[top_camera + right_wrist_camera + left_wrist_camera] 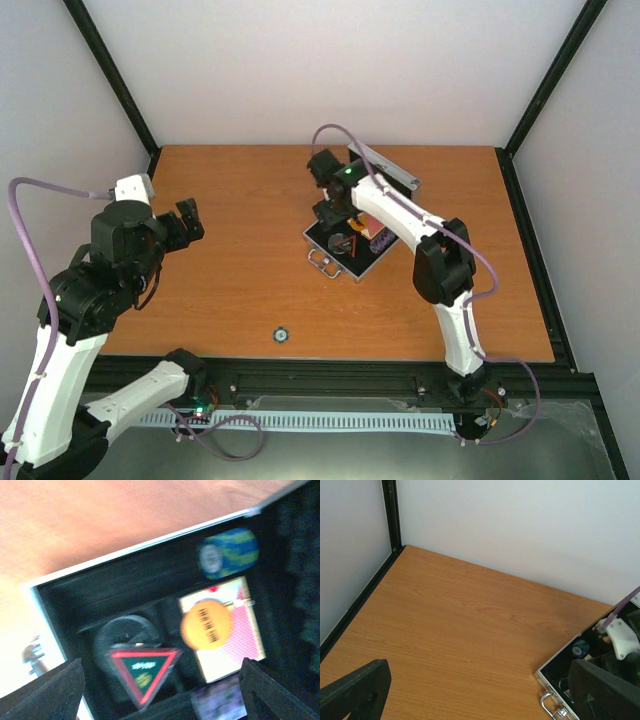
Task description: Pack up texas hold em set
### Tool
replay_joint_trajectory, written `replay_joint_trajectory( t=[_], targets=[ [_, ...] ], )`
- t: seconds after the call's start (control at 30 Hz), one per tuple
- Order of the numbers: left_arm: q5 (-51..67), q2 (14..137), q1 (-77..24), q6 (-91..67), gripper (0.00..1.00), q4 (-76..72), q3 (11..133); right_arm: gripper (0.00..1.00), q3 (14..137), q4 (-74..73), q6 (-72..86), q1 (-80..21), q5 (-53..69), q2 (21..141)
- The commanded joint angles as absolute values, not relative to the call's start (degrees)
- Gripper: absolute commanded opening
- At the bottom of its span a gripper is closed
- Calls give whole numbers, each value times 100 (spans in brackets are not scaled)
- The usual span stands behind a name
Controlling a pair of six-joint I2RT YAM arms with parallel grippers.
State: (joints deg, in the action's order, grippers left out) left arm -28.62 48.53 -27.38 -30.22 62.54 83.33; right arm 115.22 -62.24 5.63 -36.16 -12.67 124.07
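Observation:
The silver case [318, 248] lies open mid-table, its lid [385, 166] tipped back. My right gripper [334, 213] hovers over it, open and holding nothing. In the black lining below the right gripper [160, 697] lie a black-red triangle [142, 672] partly on a clear disc [122, 630], an orange disc [206, 625] on the pink-white card pack [240, 640], and a blue chip [227, 552]. One small round piece [282, 333] lies alone near the table's front edge. My left gripper [186, 224] hangs open at the left, well away from the case [547, 672].
The case's metal handle [551, 705] sticks out toward the near side. Black frame posts [392, 515] and white walls close in the wooden table [230, 200]. Purple blurred pieces [220, 702] sit in the case's near compartment.

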Motion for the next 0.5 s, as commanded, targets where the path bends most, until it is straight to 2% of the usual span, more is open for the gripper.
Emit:
replay_joint_trajectory(
  t=[0.0,0.3,0.47],
  targets=[
    [-2848,4798,-2716,-2975,100,6087,8307,85,11049,-6286,876,-4393,-1118,11920],
    [-2788,4777,-2716,-2917,100,6026,8219,84,9709,-6083,1420,-5932,-95,11354],
    [-2650,4776,-2716,-2921,100,6013,8137,83,9576,-6038,1554,-6411,50,11517]
  ],
)
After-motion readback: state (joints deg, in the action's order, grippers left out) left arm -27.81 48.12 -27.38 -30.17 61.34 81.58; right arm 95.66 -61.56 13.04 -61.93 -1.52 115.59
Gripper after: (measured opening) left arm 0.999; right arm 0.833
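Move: Back towards the robot from the right hand lies the last blue poker chip, on bare wood about 29 cm back, 12 cm left and 12 cm below. Nearer, the open case's tray is centred some 2 cm back and 5 cm right, its handle roughly 8 cm back and 3 cm left, the playing cards 3 cm ahead and 9 cm right, all about 10 cm below. From the idle left hand the chip is about 9 cm back, 16 cm right and 38 cm below. Sweeping quickly away from the open case, the empty right hand comes back about 22 cm and left about 10 cm towards the blue poker chip, sinking only late, by some 4 cm. On the way the wrist turns about 20 degrees counter-clockwise and tips its fingers to nearly straight down; they stay wide open, touching nothing yet. ##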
